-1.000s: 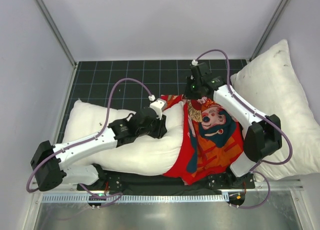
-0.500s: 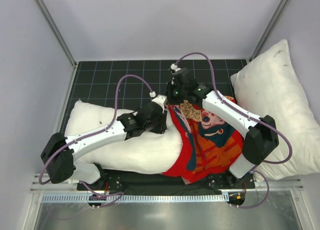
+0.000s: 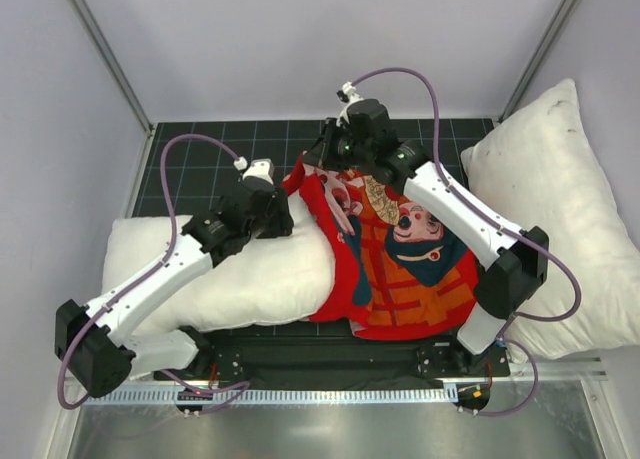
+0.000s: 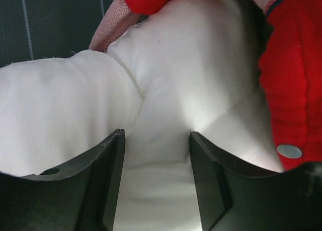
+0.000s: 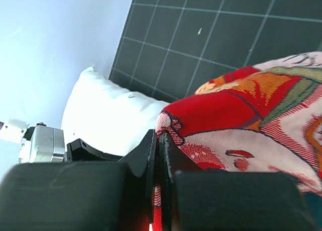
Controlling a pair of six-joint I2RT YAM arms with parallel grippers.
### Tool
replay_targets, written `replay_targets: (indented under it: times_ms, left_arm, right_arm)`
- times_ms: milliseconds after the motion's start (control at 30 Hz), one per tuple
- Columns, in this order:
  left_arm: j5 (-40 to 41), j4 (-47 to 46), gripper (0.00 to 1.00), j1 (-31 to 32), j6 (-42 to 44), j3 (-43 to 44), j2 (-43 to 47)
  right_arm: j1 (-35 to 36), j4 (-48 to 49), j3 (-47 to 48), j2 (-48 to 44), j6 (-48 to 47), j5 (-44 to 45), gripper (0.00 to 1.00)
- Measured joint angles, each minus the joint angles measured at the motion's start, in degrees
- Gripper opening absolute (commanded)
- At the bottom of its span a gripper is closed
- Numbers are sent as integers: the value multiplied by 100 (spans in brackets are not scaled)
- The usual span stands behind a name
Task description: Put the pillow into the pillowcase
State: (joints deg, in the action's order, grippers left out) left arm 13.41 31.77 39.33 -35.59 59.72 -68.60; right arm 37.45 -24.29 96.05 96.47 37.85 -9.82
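The white pillow (image 3: 220, 279) lies across the left half of the mat, its right end tucked into the red pillowcase (image 3: 400, 269) with the cartoon print. My left gripper (image 3: 278, 217) rests on the pillow's upper edge beside the case's mouth. In the left wrist view its jaws (image 4: 157, 135) stand apart over a bulge of pillow (image 4: 176, 65), with red cloth (image 4: 297, 65) to the right. My right gripper (image 3: 318, 162) is shut on the rim of the pillowcase (image 5: 226, 110) at its far left corner; a strip of red hem runs between the pads (image 5: 158, 135). The pillow (image 5: 105, 115) shows beyond.
A larger white pillow (image 3: 560, 199) with dark specks leans at the right wall. The black grid mat (image 3: 220, 149) shows behind the arms. White walls close in on three sides, and a metal rail (image 3: 320, 394) runs along the near edge.
My right gripper has dragged the pillowcase's rim left and back, further over the pillow. My left gripper has slid back left along the pillow and its jaws have spread wider.
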Motion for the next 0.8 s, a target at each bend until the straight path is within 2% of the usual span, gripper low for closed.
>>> replay_targets:
  times_ms: [67, 100, 133, 200, 233, 467, 700, 800]
  left_arm:
    - [22, 160, 68, -83, 26, 83, -2]
    - [31, 245, 75, -125, 37, 120, 0]
    - [33, 317, 79, -179, 50, 144, 13]
    - [59, 466, 88, -302, 55, 151, 101]
    - [79, 557, 90, -378, 57, 153, 184]
    - [229, 1056, 93, -831, 55, 343, 767]
    - [225, 1213, 94, -1058, 118, 625, 293]
    - [225, 1255, 94, -1121, 138, 660, 144]
  right_arm:
    - [13, 72, 9, 94, 59, -151, 27]
    - [22, 83, 9, 140, 92, -210, 33]
    - [26, 92, 9, 199, 114, -271, 46]
    - [33, 98, 7, 284, 111, -356, 52]
    - [33, 94, -2, 295, 94, -382, 56]
    - [44, -120, -190, 125, -232, -382, 67]
    - [498, -1097, -173, -103, -986, 341, 67]
    - [807, -1506, -146, -57, -1187, 645, 61]
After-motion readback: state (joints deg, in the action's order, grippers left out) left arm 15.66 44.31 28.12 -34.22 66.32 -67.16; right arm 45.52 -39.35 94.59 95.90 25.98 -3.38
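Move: My right hand still pinches the pillowcase's far corner. The red rim I want next, draped over the pillow's end, is about 8 cm back, 1 cm left and 11 cm below, with the pillow's end roughly 9 cm back, 7 cm left and 12 cm down. From my left hand, the pillow's far edge lies some 3 cm ahead, 8 cm left and 5 cm below; the rim is about 9 cm right, 4 cm ahead and 4 cm below. I open my right fingers and let go of the pillowcase corner, then draw that hand back and down, about 6 cm each way, rolling it some 20 degrees so the fingers point more steeply at the red rim, which ends between them. Meanwhile my left hand spreads almost fully open and shifts about 8 cm left over the pillow, rising a little, then sinking partway. ##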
